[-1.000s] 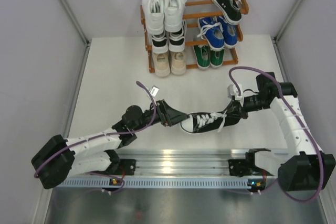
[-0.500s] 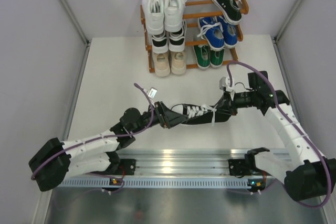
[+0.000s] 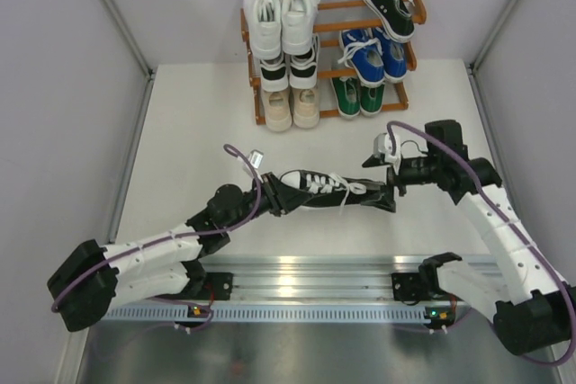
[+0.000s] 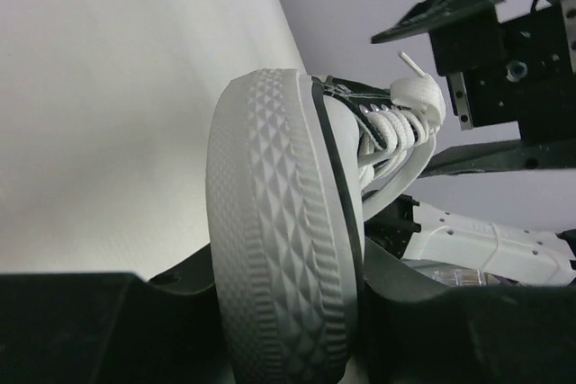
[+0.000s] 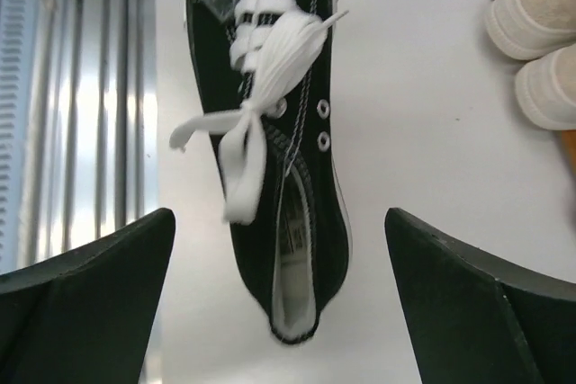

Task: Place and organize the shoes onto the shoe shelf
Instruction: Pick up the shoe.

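Note:
A black shoe (image 3: 322, 190) with white laces and sole lies sideways between my two arms at the table's middle. My left gripper (image 3: 275, 196) is shut on its toe. In the left wrist view the white patterned sole (image 4: 279, 222) is pinched between the jaws of the left gripper (image 4: 288, 312). My right gripper (image 3: 392, 192) is open at the heel. In the right wrist view the black shoe (image 5: 279, 159) points away, its heel between the spread fingers (image 5: 99, 267), untouched. The shoe shelf (image 3: 337, 4) stands at the back with several shoes on it.
On the shelf sit a white pair (image 3: 281, 11), one black shoe (image 3: 389, 2), a blue pair (image 3: 371, 53), a green pair (image 3: 354, 94), a beige pair (image 3: 291, 107) and a black-and-white pair (image 3: 288, 69). A metal rail (image 3: 297, 276) runs along the near edge.
The right gripper has let go of the shoe's heel and opened wide. The left gripper has closed on the toe. The shoe has shifted left and away from the rail.

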Action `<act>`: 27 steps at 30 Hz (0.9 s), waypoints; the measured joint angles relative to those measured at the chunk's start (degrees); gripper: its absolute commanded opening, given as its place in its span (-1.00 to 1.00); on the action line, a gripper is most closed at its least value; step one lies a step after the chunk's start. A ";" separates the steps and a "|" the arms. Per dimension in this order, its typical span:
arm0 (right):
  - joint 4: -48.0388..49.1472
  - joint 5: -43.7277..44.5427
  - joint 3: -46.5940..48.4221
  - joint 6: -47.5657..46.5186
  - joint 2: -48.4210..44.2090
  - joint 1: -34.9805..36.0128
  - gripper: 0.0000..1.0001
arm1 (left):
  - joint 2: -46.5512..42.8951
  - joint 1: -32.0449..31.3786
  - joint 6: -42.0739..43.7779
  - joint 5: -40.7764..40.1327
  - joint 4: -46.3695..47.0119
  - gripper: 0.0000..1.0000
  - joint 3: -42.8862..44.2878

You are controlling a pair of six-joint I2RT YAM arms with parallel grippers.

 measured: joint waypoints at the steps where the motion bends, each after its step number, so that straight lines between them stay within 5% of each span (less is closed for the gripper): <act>1: -2.84 1.31 0.63 -4.98 -0.96 0.02 0.99 | -0.92 0.76 -0.02 0.24 -1.44 -1.00 0.00; 10: -23.26 2.89 3.21 -37.44 -5.99 0.02 0.86 | -4.42 12.41 -1.75 12.33 -8.13 -1.00 0.02; 23: -18.16 -3.04 0.09 -34.16 -2.97 1.68 0.40 | -3.85 12.90 -2.89 22.36 -9.75 -1.00 2.75; 27: -17.42 -2.99 -1.44 -33.62 -2.78 2.75 0.39 | -2.49 12.90 -3.37 23.30 -9.62 -1.00 3.04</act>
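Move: The black shoe hangs level between my hands. My left fingers already pinch its toe, so its middle lies about 9 cm to the left hand's right and level with it. My open right hand has the shoe's middle some 10 cm to its left and about 4 cm below. The green shoes stand about 35 cm straight ahead of the right hand, and the cream shoes about as far ahead and 19 cm left, both some 10 cm lower. I bring my open right hand back about 5 cm and slightly down around the shoe's heel, swinging and rolling the wrist some 20 degrees while its fingers narrow to about two thirds open. My left hand keeps its pinch on the toe, first swaying some 4 cm left and forward, then easing back as it turns clockwise about 10 degrees. ##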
